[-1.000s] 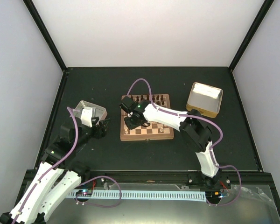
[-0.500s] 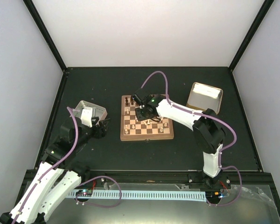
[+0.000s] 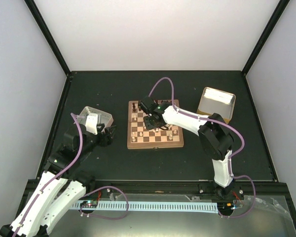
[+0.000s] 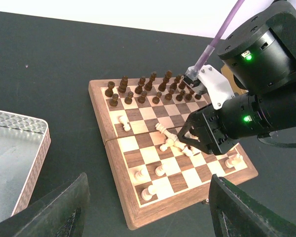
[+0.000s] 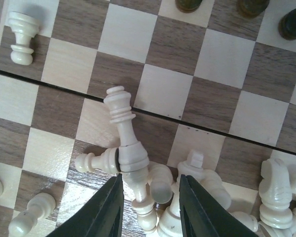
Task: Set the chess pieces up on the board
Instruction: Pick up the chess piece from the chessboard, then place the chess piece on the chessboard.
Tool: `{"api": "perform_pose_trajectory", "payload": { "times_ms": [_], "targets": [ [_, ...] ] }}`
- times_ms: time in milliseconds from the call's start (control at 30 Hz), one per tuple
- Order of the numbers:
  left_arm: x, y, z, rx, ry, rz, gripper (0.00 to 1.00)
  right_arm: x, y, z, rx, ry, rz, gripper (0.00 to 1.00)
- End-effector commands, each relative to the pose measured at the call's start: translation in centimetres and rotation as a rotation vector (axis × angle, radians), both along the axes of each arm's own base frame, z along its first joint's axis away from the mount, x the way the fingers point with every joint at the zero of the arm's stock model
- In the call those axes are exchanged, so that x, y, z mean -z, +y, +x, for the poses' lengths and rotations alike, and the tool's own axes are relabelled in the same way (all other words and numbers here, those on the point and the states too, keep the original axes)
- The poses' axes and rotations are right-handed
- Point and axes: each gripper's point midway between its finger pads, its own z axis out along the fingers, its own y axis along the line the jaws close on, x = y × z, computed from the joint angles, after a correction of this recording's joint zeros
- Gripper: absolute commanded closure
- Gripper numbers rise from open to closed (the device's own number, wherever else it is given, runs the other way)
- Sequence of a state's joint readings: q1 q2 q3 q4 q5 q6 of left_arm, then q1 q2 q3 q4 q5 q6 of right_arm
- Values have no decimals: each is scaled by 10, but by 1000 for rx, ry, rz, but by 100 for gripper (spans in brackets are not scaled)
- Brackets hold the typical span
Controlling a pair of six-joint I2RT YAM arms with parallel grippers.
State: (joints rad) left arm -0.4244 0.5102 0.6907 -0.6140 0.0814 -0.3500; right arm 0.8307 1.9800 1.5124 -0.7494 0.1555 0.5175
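Observation:
The board [image 3: 155, 145] lies mid-table, with dark pieces [image 4: 143, 89] standing along its far rows. Several pale chess pieces [image 4: 175, 143] lie toppled in a heap near its middle, and a few more stand at its left and near squares. My right gripper [image 3: 152, 120] hangs right over that heap. In the right wrist view its jaws [image 5: 151, 177] are open and straddle the lying pieces, with a tall one [image 5: 122, 128] pointing away between them. A lone pawn [image 5: 22, 37] lies at upper left. My left gripper [image 4: 149, 177] is open and empty, left of the board.
A shallow metal tray [image 3: 93, 114] sits by my left gripper, its rim [image 4: 19, 148] at the left of the left wrist view. A second tray [image 3: 216, 104] stands right of the board. Pale walls edge the table.
My right arm has swung from the board's left side to its middle and come down over the heap of pale pieces, its jaws widening a little. The left arm has not moved.

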Motion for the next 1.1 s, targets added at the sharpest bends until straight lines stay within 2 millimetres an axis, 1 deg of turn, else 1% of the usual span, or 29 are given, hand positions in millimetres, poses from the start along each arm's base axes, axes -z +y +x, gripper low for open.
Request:
{"api": "perform_pose_trajectory", "payload": {
  "times_ms": [0, 233, 400, 500, 667, 733, 833, 900, 1067],
  "targets": [
    [-1, 4, 1, -15, -4, 8, 32, 6, -8, 7, 34, -10, -33, 66],
    [0, 4, 1, -16, -1, 8, 32, 14, -6, 5, 23, 12, -37, 72],
    [0, 3, 1, -13, -1, 6, 32, 11, -9, 6, 30, 5, -41, 84],
    [0, 3, 1, -12, -1, 4, 32, 1, -12, 10, 43, -33, -38, 88],
    [0, 3, 1, -11, 0, 3, 32, -24, -19, 13, 60, -91, -27, 88],
    [0, 3, 1, -12, 2, 4, 32, -30, -20, 12, 59, -101, -19, 88],
    [0, 3, 1, -13, 2, 3, 32, -33, -19, 7, 45, -92, -1, 87],
    [0, 3, 1, -12, 2, 3, 32, -33, -14, 2, 20, -72, 24, 87],
    [0, 3, 1, -13, 2, 2, 32, -28, 9, -25, -87, -22, 52, 86]
  ]
}}
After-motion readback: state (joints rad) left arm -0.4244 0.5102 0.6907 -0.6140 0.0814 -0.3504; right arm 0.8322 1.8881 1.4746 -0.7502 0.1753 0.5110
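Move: The white chess piece to be picked lies almost under the right hand, between its open fingers, some 2 cm below and 1 cm to the right. Beside it a long white piece lies fallen, about 1 cm ahead of and 1 cm left of the hand; another fallen white piece is roughly 1 cm back and 3 cm to the right. From the left hand, the wanted piece is about 10 cm ahead, 17 cm right and 18 cm below. The white piece, already between the right hand's parted fingertips, is pinched as the hand sinks about 1 cm and shuts on it. Keeping that grip, the hand lifts it some 4 cm nearly straight up from the pile, beginning to ease back and left at the end. ##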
